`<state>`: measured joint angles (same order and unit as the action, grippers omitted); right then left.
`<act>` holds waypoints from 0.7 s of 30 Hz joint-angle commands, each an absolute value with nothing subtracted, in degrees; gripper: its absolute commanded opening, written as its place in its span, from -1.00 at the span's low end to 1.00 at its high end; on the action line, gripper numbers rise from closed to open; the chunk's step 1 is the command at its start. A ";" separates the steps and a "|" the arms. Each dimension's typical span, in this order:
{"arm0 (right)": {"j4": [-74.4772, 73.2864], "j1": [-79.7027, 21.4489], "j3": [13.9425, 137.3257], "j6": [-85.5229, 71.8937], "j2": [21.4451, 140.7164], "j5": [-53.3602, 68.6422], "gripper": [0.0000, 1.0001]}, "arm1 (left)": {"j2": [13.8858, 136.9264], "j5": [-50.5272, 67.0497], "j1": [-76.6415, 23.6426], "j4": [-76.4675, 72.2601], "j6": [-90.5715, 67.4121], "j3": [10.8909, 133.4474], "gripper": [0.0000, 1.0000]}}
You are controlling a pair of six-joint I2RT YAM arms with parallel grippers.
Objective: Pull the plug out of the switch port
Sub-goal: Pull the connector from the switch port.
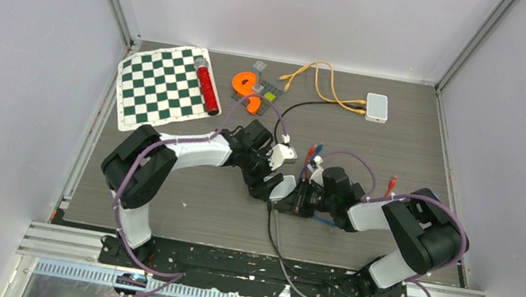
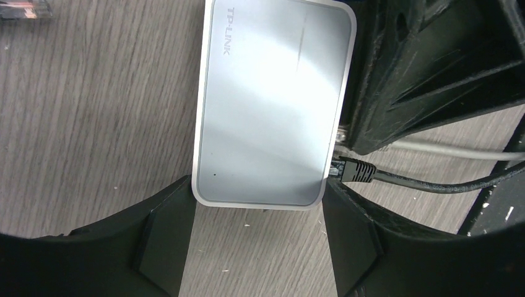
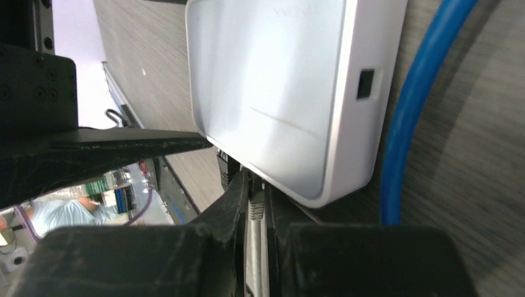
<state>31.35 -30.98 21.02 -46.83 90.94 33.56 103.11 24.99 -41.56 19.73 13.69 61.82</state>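
A white TP-LINK switch (image 2: 272,105) lies flat on the grey table, with my left gripper (image 2: 257,198) shut on its near end, one finger on each side. A black plug (image 2: 354,170) sits in a port on its right edge, and a grey cable (image 2: 446,150) runs just above it. In the right wrist view my right gripper (image 3: 255,192) is shut on the grey plug (image 3: 255,207), which sits in a port of the switch (image 3: 278,93). From above, both grippers meet at the switch (image 1: 284,187) at mid-table.
A blue cable (image 3: 408,124) runs along the switch's far side. A second white box (image 1: 376,107) with yellow cables sits at the back right. A chessboard mat (image 1: 164,86), a red cylinder (image 1: 207,87) and orange parts (image 1: 246,85) lie at the back left.
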 commanded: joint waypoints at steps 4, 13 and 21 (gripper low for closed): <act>19.01 -30.72 18.02 -41.53 86.63 29.26 -0.90 | 104.86 27.60 -41.13 26.29 10.91 61.12 -0.18; 15.10 -30.16 19.44 -43.73 70.65 20.25 -0.90 | 103.67 27.29 -42.75 25.78 10.86 59.62 0.30; 6.41 -29.67 24.42 -41.49 54.06 7.47 -0.90 | 102.39 26.22 -43.77 24.24 9.54 58.15 0.99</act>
<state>10.22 -30.13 20.40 -43.55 61.14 16.62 102.32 26.30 -43.22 20.38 11.66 61.30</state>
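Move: The right fingers already pinch the grey cable's plug at the switch port, so it sits right at that hand. The switch's middle is about 4 cm ahead and 1 cm to its right, the black plug some 2 cm to its left at the same reach, and the near stretch of blue cable about 5 cm ahead, 5 cm right and 2 cm lower. For the left hand, gripping the switch's left end, that middle lies about 4 cm right and 1 cm ahead; the grey plug is 3 cm back, 3 cm right. Keep the right fingers shut on the grey plug and draw it back out of the port, barely 1.5 cm and drifting right, then lift it some 7 cm while swinging forward and farther right, tipping the fingertips upward. Hold the switch with the left gripper meanwhile; near the end, ease that hand back nearly 2 cm and open its fingers to free the near, port-side edge. ##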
